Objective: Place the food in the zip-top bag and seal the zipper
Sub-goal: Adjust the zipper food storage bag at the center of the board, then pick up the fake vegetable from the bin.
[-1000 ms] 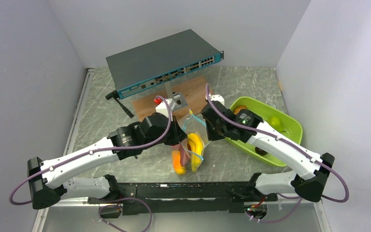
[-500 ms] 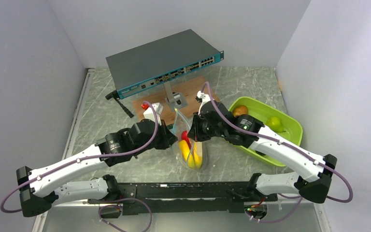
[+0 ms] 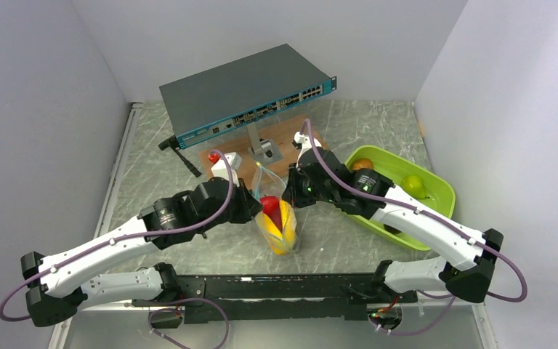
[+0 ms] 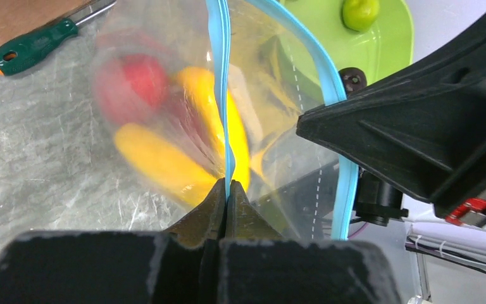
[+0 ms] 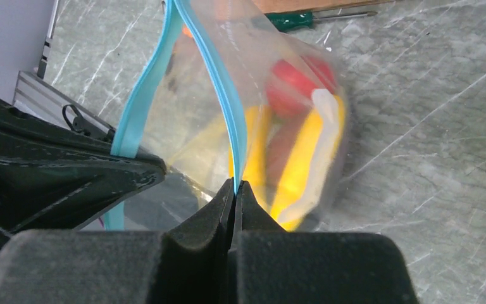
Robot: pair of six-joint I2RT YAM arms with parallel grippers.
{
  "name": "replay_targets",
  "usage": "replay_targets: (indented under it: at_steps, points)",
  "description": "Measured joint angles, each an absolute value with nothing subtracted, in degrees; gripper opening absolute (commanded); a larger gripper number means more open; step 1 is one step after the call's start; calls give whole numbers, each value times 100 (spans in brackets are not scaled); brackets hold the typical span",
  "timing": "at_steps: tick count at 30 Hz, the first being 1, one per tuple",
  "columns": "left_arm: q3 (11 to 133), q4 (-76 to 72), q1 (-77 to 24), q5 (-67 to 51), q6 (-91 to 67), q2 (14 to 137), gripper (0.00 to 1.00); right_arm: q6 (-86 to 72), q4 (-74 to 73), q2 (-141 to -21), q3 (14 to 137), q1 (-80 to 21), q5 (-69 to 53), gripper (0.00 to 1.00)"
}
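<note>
The clear zip-top bag (image 3: 277, 222) hangs between my two grippers above the table. A red apple (image 3: 269, 203) and a yellow banana (image 3: 285, 231) lie inside it, blurred in both wrist views. My left gripper (image 4: 226, 185) is shut on one side of the teal zipper (image 4: 219, 76). On the other side of the zipper (image 5: 225, 107), my right gripper (image 5: 235, 185) is shut too. The two strips stand apart, so the mouth is open. More food sits in the tray: a brown fruit (image 3: 362, 164) and a green pear (image 3: 413, 185).
The lime-green tray (image 3: 439, 198) stands at the right. A grey network switch (image 3: 247, 94) and a wooden board (image 3: 290, 138) with a metal bracket are at the back. A green-handled screwdriver (image 4: 31, 54) lies on the table near the bag.
The right gripper has closed on the bag's strip. Both arms have shifted left, drawing the bag upright, and the food inside has bunched together.
</note>
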State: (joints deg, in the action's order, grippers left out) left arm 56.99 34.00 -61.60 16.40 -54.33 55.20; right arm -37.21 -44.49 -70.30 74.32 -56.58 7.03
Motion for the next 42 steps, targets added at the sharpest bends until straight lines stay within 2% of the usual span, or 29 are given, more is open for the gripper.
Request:
replay_targets:
  at_steps: [11, 14, 19, 21, 25, 30, 35, 38, 42]
  points:
    - [5739, 3413, -6160, 1643, -5393, 5428, 0, -3592, -4348, -6954, 7323, -5658, 738, 0]
    - [5649, 3422, -6160, 1643, -5430, 5437, 0, -3573, -4283, -6984, 7135, -5658, 585, 18]
    - [5780, 3474, -6160, 1649, -5380, 5487, 0, -3461, -4287, -7013, 7091, -5658, 506, 37]
    - [5935, 3494, -6160, 1651, -5356, 5561, 0, -3413, -4307, -7015, 7137, -5658, 502, 50]
    - [5977, 3450, -6160, 1645, -5347, 5581, 0, -3271, -4425, -7015, 7467, -5658, 679, 61]
    - [5701, 3417, -6160, 1636, -5433, 5570, 0, -3092, -4700, -7046, 8197, -5655, 1367, 67]
    - [5551, 3422, -6160, 1638, -5542, 5461, 0, -2993, -4757, -7000, 8458, -5513, 2324, 69]
    - [5546, 3496, -6160, 1640, -5583, 5306, 0, -2995, -4685, -6904, 8355, -5070, 2648, 69]
    - [5546, 3607, -6160, 1640, -5636, 5120, 0, -3074, -4407, -6593, 7607, -3859, 2648, 69]
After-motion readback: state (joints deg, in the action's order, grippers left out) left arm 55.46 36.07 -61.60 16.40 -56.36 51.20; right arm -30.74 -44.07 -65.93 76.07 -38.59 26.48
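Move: My right hand still pinches the right zipper edge of the bag. The food in it hangs about 2 cm ahead, 3 cm left and 13 cm below. Out to the right, the green bin's middle is some 31 cm right and 12 cm ahead; the brown fruit in it is about 23 cm right and 21 cm ahead, and the wooden board some 27 cm ahead, 7 cm left. My left hand pinches the opposite edge, the food about 5 cm right, 3 cm ahead, 13 cm below. My right hand dips about 2 cm while its fingers open and let go of the right zipper edge, then lifts clear and sweeps right and forward, about 13 and 10 cm, towards the green bin. It ends some 4 cm higher after sinking slightly, turned about 30 degrees clockwise. My left hand keeps its pinch on the other edge, bobbing a centimetre or two. ##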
